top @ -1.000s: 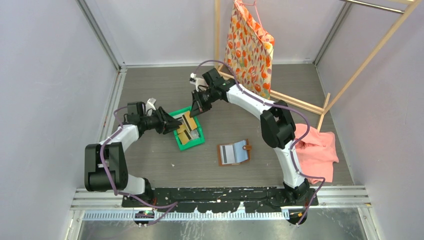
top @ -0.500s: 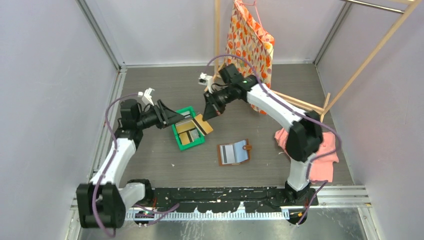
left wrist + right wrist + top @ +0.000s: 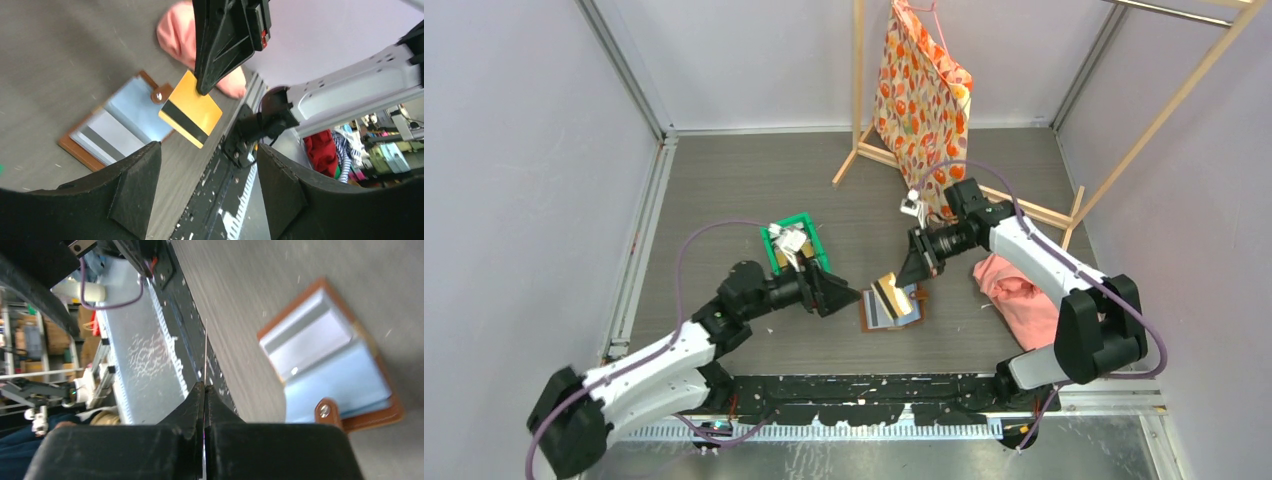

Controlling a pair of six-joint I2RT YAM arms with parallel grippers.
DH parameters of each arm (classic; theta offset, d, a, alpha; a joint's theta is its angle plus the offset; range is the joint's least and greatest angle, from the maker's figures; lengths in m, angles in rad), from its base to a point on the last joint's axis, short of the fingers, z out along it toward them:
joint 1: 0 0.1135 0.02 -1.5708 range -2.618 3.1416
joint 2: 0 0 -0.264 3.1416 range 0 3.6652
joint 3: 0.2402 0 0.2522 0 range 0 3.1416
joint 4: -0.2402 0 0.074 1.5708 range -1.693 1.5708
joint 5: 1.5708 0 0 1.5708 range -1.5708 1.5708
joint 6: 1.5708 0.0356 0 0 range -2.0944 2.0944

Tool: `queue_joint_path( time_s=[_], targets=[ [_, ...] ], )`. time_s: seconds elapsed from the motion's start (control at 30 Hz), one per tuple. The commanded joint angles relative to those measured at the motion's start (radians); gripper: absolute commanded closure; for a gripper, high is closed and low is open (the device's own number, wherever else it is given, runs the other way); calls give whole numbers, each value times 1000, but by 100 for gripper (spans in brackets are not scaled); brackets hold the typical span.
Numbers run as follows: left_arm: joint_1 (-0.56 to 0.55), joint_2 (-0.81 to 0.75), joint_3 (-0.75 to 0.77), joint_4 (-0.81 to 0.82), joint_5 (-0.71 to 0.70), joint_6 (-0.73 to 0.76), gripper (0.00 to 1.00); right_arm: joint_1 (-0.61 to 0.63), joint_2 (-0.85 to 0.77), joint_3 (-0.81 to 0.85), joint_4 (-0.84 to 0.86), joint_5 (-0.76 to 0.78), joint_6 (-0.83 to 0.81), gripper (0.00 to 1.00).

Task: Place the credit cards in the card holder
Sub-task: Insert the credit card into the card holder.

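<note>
A gold credit card with a black stripe hangs tilted just above the open card holder, a brown wallet with light-blue lining lying flat. My right gripper is shut on the card's top corner. In the left wrist view the card hangs from the right gripper over the card holder. The right wrist view shows the card edge-on above the card holder. My left gripper is open and empty, just left of the holder, pointing at it.
A green bin with more cards stands behind my left wrist. A pink cloth lies right of the holder. A wooden rack with a floral bag stands at the back. The arms' base rail runs along the near edge.
Both arms have moved from the green bin to the card holder. The right gripper carried the gold card there. The left gripper's jaws have spread wider.
</note>
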Motion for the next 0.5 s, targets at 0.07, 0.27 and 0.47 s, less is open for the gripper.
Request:
queue_joint_path(
  time_s=[0.07,0.27,0.47],
  targets=[
    [-243,281,39,141,-331,-108,31,0,-96,-183,166,110,218,99],
    [-277,504,123,91,-373,-225,49,-10,-144,-327,325,231,366,99],
    [-280,620,185,16,-405,-287,68,-23,-27,-319,337,301,378,99]
  ],
)
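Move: The card holder lies open about 20 cm below the left hand, some 10 cm to its right and 4 cm ahead. From the right hand, which already pinches the yellow card, the holder is almost straight below, around 16 cm down and 1 cm back; the card's middle sits roughly 2 cm left, 2 cm back and 2 cm below those fingers. The green box stands about 21 cm left of the holder and 13 cm farther out, the pink cloth 30 cm right of the right hand, level with it. Still pinching the yellow card, the right hand sinks about 8 cm over the holder and shifts a little to its right, its wrist swinging some 15 degrees clockwise. The left hand drops about 12 cm and travels 7 to 8 cm right towards the holder, tipping its fingers down some 25 degrees and closing them from wide open to about half that gap on nothing. ##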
